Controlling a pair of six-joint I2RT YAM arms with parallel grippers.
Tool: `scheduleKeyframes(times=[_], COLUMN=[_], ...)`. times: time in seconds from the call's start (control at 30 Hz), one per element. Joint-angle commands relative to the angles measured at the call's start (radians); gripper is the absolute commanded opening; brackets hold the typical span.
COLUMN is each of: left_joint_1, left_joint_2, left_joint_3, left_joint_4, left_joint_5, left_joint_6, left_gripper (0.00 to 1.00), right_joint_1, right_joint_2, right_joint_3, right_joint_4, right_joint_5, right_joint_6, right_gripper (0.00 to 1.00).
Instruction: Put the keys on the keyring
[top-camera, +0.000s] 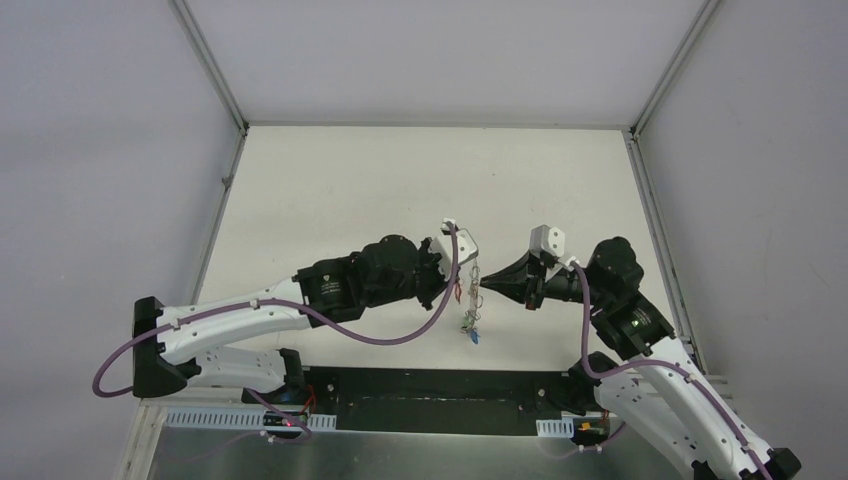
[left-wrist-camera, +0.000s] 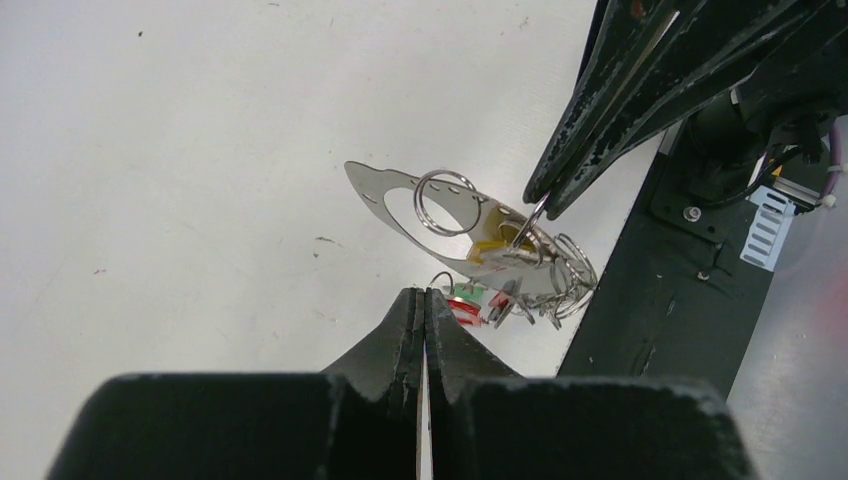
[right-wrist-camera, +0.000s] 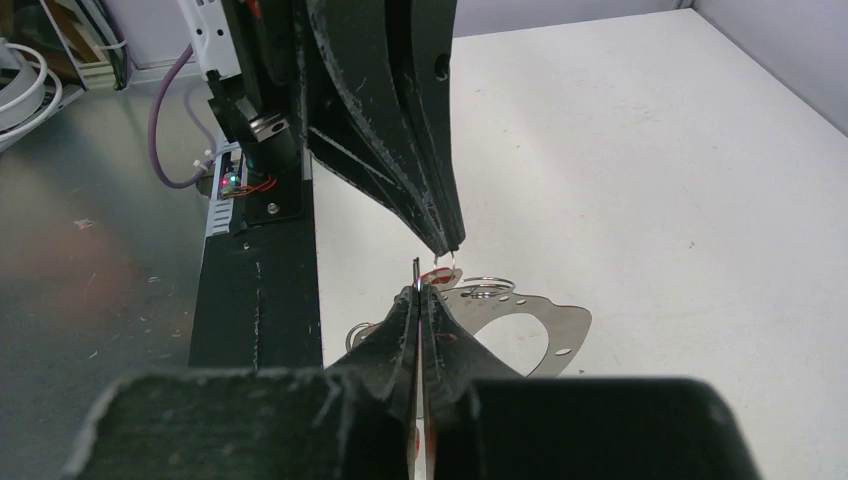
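Both grippers meet tip to tip above the white table (top-camera: 400, 180). My left gripper (left-wrist-camera: 425, 293) is shut, pinching a small wire loop (right-wrist-camera: 447, 267) from which a red-headed key (right-wrist-camera: 435, 275) hangs. My right gripper (right-wrist-camera: 418, 292) is shut on a thin dark wire (right-wrist-camera: 416, 268), apparently part of the keyring, which sticks up from its tips. The keys (left-wrist-camera: 467, 300) with red and green heads hang bunched with several small split rings (left-wrist-camera: 445, 203) on a flat silvery plate (left-wrist-camera: 395, 205) with a big hole. A blue key (top-camera: 474, 336) dangles lowest. Most of the keyring is visible.
The black base strip (top-camera: 430, 385) runs along the table's near edge, just under the hanging bunch. A steel bench surface (right-wrist-camera: 90, 300) lies beyond it. Grey walls with aluminium rails (top-camera: 655, 230) bound the table. A purple cable (top-camera: 400, 335) loops off the left arm.
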Motion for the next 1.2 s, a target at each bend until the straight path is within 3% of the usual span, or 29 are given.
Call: scheduleKeyframes(times=[0.0, 0.13, 0.57, 0.7, 0.83, 1.0, 1.07, 1.17], left_joint_1=[-0.006, -0.006, -0.006, -0.006, -0.007, -0.007, -0.007, -0.006], left_joint_2=[-0.062, -0.101, -0.189, -0.202, -0.22, -0.242, -0.254, -0.265], left_joint_3=[-0.042, -0.099, -0.379, -0.443, -0.485, -0.449, -0.411, -0.348], left_joint_4=[0.003, -0.01, 0.0, 0.023, 0.057, 0.059, 0.059, 0.071], left_joint_5=[-0.037, -0.062, -0.137, -0.174, -0.216, -0.251, -0.212, -0.095], left_joint_6=[-0.036, -0.062, -0.072, -0.093, -0.112, -0.091, -0.052, 0.05], left_gripper=[0.0, 0.0, 0.0, 0.0, 0.0, 0.4, 0.45, 0.46], right_joint_1=[-0.001, -0.001, -0.001, -0.001, -0.001, -0.001, -0.001, -0.001], right_joint_2=[-0.019, -0.059, -0.16, -0.156, -0.125, -0.077, -0.073, -0.074], right_joint_3=[-0.014, -0.066, -0.157, -0.154, -0.108, -0.058, -0.056, -0.059], right_joint_4=[0.081, 0.13, 0.208, 0.207, 0.128, 0.03, 0.022, 0.013], right_joint_5=[-0.087, -0.188, -0.289, -0.274, -0.165, -0.105, -0.091, -0.064], right_joint_6=[-0.031, -0.111, -0.301, -0.289, -0.231, -0.193, -0.179, -0.16], right_gripper=[0.0, 0.0, 0.0, 0.0, 0.0, 0.0, 0.0, 0.0])
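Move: My left hand still pinches the red-tagged key, already clear of the keyring. The bare table spot for it lies about 10 cm to my left hand's left, 1 cm back and some 23 cm below. The keyring's metal plate hangs about 5 cm to this hand's right, 1 cm back and 5 cm down, its green and blue tags roughly 6 cm lower. From my right hand, the table spot is about 15 cm left, level with it and 24 cm down. I sweep my left hand about 15 cm down and 10 cm left, away from the keyring, carrying the red-tagged key towards the table. There I open the fingers about halfway, let go of the key and start back up by some 2 cm. My right hand keeps its pinch on the keyring while it eases back 4 cm, twisting some 25 degrees, then comes partly forward again, ending 3 cm lower. ##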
